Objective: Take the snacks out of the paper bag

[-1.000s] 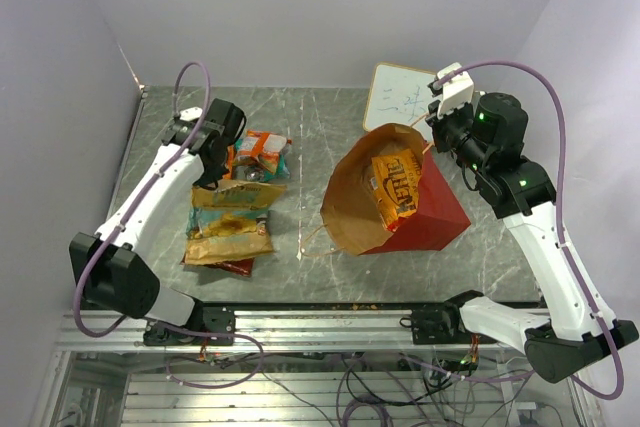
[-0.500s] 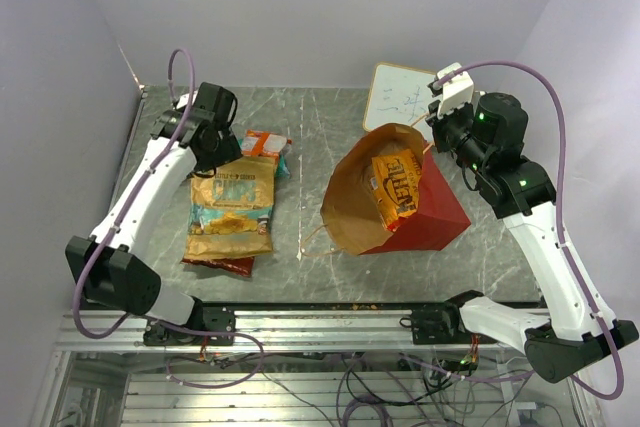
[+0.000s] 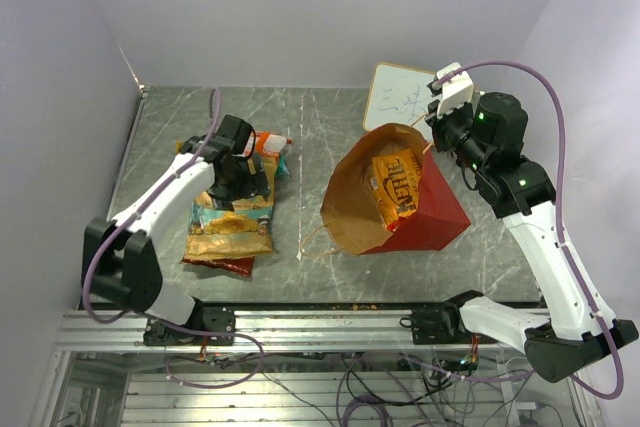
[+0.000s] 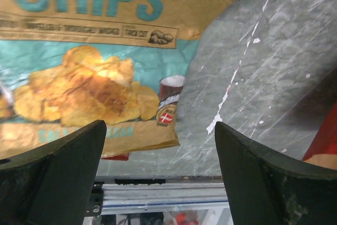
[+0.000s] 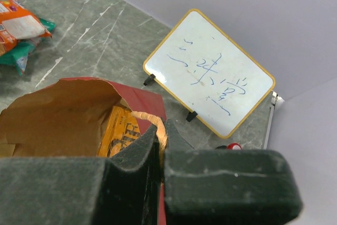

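Note:
The paper bag (image 3: 425, 222) lies tilted on the table, red outside and brown inside, its mouth facing left. An orange snack packet (image 3: 393, 187) shows inside it. My right gripper (image 3: 431, 143) is shut on the bag's cord handle (image 5: 157, 125) at the upper rim. At the left, a tan-brown chip bag (image 3: 230, 222) lies flat on a red packet (image 3: 234, 267), with orange-teal packs (image 3: 270, 150) behind them. My left gripper (image 3: 243, 173) hovers over the chip bag (image 4: 95, 77), open, with nothing between its fingers (image 4: 52, 177).
A small whiteboard (image 3: 397, 97) stands behind the paper bag, with a red-capped marker (image 5: 234, 146) beside it. The table's front rail (image 4: 158, 193) runs just below the chip bag. Walls close in on the left, back and right.
My left gripper opened and let go of the tan-brown chip bag, which now lies flat on the pile. It then swung right and nearer over the bag. The right arm stayed still.

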Robot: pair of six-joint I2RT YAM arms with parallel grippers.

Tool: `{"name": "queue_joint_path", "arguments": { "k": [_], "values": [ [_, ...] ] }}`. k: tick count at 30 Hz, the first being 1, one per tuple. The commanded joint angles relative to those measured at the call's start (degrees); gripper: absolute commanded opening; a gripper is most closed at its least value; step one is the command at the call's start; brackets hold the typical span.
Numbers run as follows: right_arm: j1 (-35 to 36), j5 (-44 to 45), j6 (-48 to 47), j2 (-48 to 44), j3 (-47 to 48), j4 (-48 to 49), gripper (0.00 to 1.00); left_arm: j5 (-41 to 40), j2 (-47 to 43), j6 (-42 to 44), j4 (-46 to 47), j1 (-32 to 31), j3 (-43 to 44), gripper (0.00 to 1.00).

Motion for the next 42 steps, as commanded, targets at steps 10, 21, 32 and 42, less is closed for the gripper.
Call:
{"name": "queue_joint_path", "arguments": {
  "k": [10, 21, 32, 42],
  "values": [
    [0.0, -0.1, -0.3, -1.2, -1.0, 1.7, 0.0, 6.1, 5.9, -0.7, 4.1, -0.2, -11.1, 0.97],
    [0.0, 0.0, -0.3, -1.5, -2.0, 2.0, 0.0, 0.2, -1.8, -1.8, -4.2, -0.2, -13.2, 0.98],
    [0.0, -5.8, -5.7, -2.8, -0.1, -0.7, 0.0, 16.8, -6.0, 0.5, 8.7, -1.3, 3.2, 0.98],
    [0.0, -16.5, -10.6, -10.4, -1.0, -1.4, 0.0, 18.0, -2.4, 1.3, 24.1, -19.7, 10.7, 0.97]
  ]
}}
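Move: The orange snack packet inside the paper bag lies about 32 cm to the right of the open left hand, about 2 cm back and some 5 cm lower; the bag's mouth opens roughly 23 cm to that hand's right and 2 cm back. The chips bag lies about 4 cm back, 6 cm left and 10 cm below, and an orange-white packet some 10 cm straight ahead. From the right hand, the orange snack packet is about 8 cm back, 3 cm left and 26 cm down. Still pinching the paper bag's handle, the right hand finally draws it back about 5 cm, turning some 15 degrees counter-clockwise. The left hand, fingers wide open, first sinks and draws back about 7 cm each way over the chips bag, then comes forward, climbs and sweeps right towards the paper bag's mouth, its fingers swinging to point more forward and right. ##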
